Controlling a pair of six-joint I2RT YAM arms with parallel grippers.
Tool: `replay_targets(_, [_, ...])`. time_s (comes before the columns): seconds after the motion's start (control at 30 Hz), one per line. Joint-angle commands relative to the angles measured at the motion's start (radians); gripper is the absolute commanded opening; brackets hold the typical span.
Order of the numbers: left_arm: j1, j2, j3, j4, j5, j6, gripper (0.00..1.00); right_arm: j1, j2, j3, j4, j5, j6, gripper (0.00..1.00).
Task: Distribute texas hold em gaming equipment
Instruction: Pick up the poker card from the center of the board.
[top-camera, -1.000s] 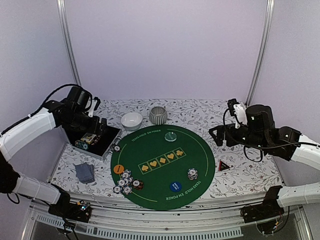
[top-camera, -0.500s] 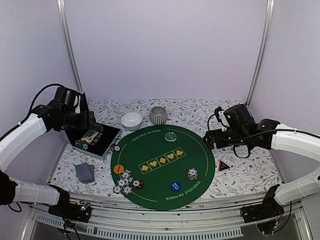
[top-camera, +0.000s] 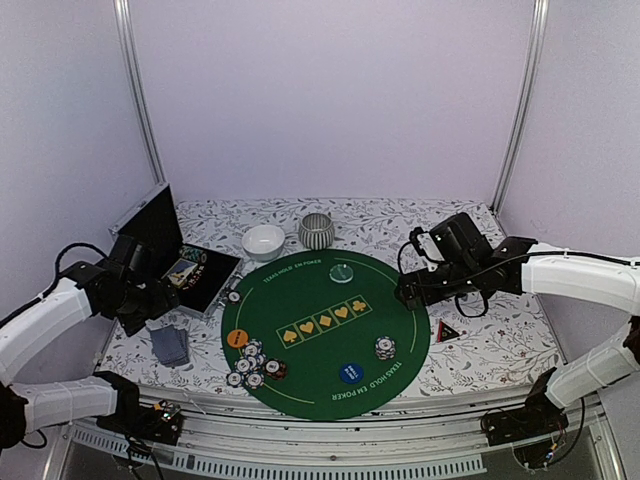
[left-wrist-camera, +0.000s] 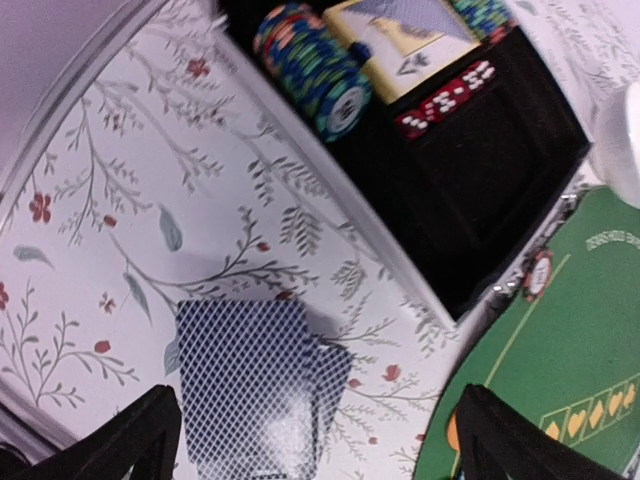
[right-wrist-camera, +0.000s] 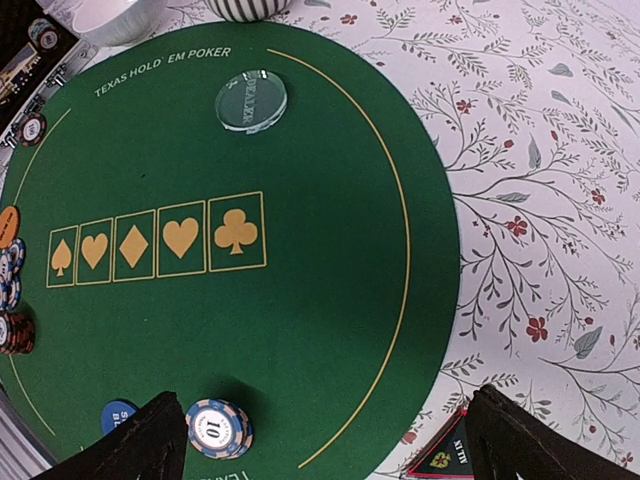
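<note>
A stack of grey-blue playing cards (top-camera: 168, 345) (left-wrist-camera: 245, 385) lies on the floral cloth, left of the green mat (top-camera: 330, 290). My left gripper (top-camera: 150, 305) (left-wrist-camera: 322, 448) hangs open just above the cards. On the mat are a pile of striped chips (top-camera: 252, 366), an orange button (top-camera: 236, 338), a blue button (top-camera: 350, 373) (right-wrist-camera: 118, 414), a pale green button (top-camera: 342, 272) (right-wrist-camera: 251, 99) and a small chip stack (top-camera: 385, 348) (right-wrist-camera: 218, 428). The red-black triangle (top-camera: 447, 331) (right-wrist-camera: 445, 456) lies off the mat's right edge. My right gripper (top-camera: 411, 290) (right-wrist-camera: 325, 440) is open and empty above that edge.
An open black case (top-camera: 190, 278) (left-wrist-camera: 470, 190) with rolls of chips (left-wrist-camera: 312, 68) and a card box sits at the back left. One chip (left-wrist-camera: 538, 272) lies at the mat's edge beside it. A white bowl (top-camera: 263, 241) and a striped grey bowl (top-camera: 316, 230) stand behind the mat.
The left arm has swung forward and down from over the case to above the cards. The right arm has moved left and lower to the mat's right edge. Both stay open.
</note>
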Motion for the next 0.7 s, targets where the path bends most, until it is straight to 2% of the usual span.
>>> replay_targets(0.0, [-0.016,0.001,-0.076,-0.085,-0.018,-0.159,0.98,-0.005,-0.001,0.018,0.026,-0.041,-0.039,0.99])
replay_targets(0.67, [-0.049,0.092,-0.203,0.114,0.066,-0.125,0.98,-0.005,-0.073,-0.034,0.057,-0.067,-0.057,0.99])
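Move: The poker cards lie face down roughly 11 cm below the left hand and about 5 cm back towards its base, 1 cm to its right. The open chip case is some 14 cm ahead of this hand and 6 cm to the right. The orange disc lies about 3 cm back and 16 cm to the right, the near chip piles about 9 cm back and 18 cm to the right. From the right hand, the cards are about 52 cm to the left and 10 cm back. Towards the poker cards the left hand comes down about 8 cm while drawing back towards its base by some 4.5 cm, easing almost to a halt partway before sinking on nearly straight down. The wrist tips the fingers about 15 degrees steeper, and they stay wide open, one to either side of the pile, with no touch to be seen. ##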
